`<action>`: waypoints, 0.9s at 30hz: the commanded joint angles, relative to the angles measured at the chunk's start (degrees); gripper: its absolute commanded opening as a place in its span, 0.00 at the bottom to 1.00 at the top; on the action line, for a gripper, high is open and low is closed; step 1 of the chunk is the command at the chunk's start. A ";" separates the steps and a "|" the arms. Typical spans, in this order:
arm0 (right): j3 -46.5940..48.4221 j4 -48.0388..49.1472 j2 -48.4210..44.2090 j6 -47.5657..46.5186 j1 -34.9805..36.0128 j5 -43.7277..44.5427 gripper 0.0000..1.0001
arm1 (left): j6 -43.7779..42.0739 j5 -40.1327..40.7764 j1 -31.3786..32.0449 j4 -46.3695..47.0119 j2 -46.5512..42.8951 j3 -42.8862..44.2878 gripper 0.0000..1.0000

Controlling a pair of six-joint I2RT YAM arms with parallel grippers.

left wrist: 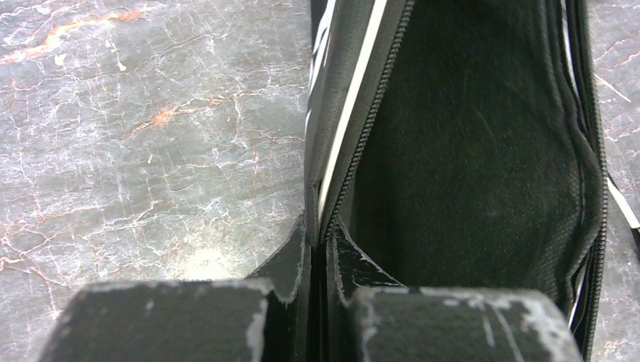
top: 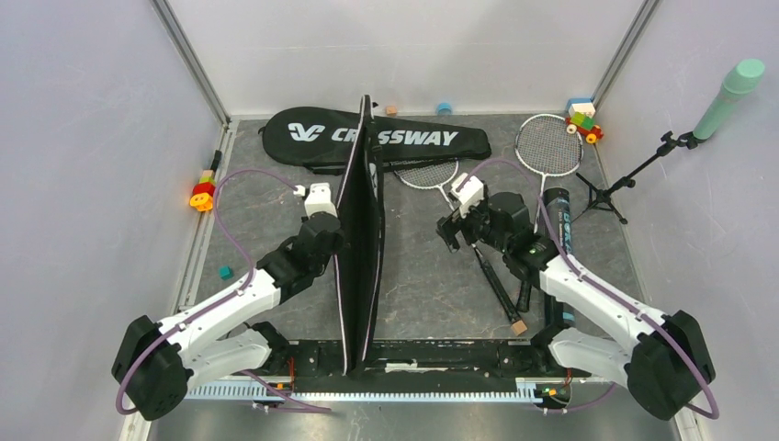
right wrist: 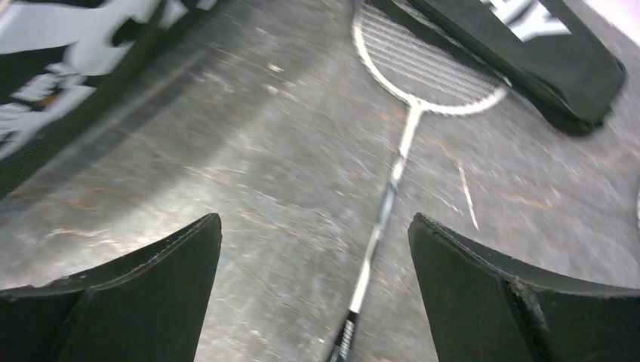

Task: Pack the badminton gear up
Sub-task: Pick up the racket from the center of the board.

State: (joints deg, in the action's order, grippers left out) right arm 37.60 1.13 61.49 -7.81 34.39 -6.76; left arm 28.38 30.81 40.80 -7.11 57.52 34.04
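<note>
A black racket bag (top: 360, 248) stands on edge down the middle of the table. My left gripper (top: 341, 227) is shut on its zippered rim (left wrist: 355, 158), and the dark inside (left wrist: 468, 151) gapes to the right of my fingers (left wrist: 290, 260). A second bag lettered CROSSWAY (top: 377, 138) lies flat at the back. One racket (top: 428, 173) lies beside it, handle towards me. My right gripper (top: 452, 233) hovers open above its thin shaft (right wrist: 392, 185), holding nothing. Another racket (top: 548, 144) and a long black tube (top: 558, 225) lie to the right.
A mint-green microphone (top: 728, 96) on a black stand (top: 614, 188) sits at the right. Toy blocks lie at the back right (top: 583, 118), the left edge (top: 202, 191) and near my left arm (top: 224, 272). Grey walls close the table on three sides.
</note>
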 commanded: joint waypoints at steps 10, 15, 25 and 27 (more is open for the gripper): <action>13.89 -7.04 28.25 -0.34 -8.04 13.95 0.91 | -1.58 1.84 -0.19 -5.63 5.58 10.03 0.02; 19.70 -6.93 37.38 1.45 -8.27 11.27 0.73 | -1.11 2.41 -0.19 -6.08 6.37 10.51 0.02; 20.17 -7.02 44.30 7.34 -10.38 6.15 0.55 | 0.51 4.97 -0.19 -7.74 5.85 11.05 0.02; 20.05 -7.97 44.86 7.72 -10.79 4.65 0.51 | -0.02 6.08 -0.19 -7.57 5.85 11.05 0.02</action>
State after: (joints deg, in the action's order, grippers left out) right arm 57.47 -3.84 103.35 -2.55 24.69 0.45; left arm 27.53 32.58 40.80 -15.44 63.92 42.44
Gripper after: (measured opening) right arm 0.535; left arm 0.074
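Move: The racket's shaft, its middle, lies about 11 cm ahead of the right gripper, 4 cm to its right and some 16 cm below. The Crossway bag lies roughly 40 cm ahead and 19 cm left of the right gripper. The second racket is about 10 cm ahead and 32 cm right of that gripper, the shuttlecock tube 5 cm back and 32 cm right. From the left gripper the shaft is about 14 cm ahead, 30 cm right, 14 cm down. Swing the right gripper rightward and down, then carry on down and forward with a slight return left, dropping about 15 cm and reaching 10 cm out to the racket's shaft. Tip the fingers some 25 degrees further down, turn them clockwise about 20, and close them from wide open to roughly half, astride the shaft. Keep the left fingers pinched on the Sport bag's zip edge. ##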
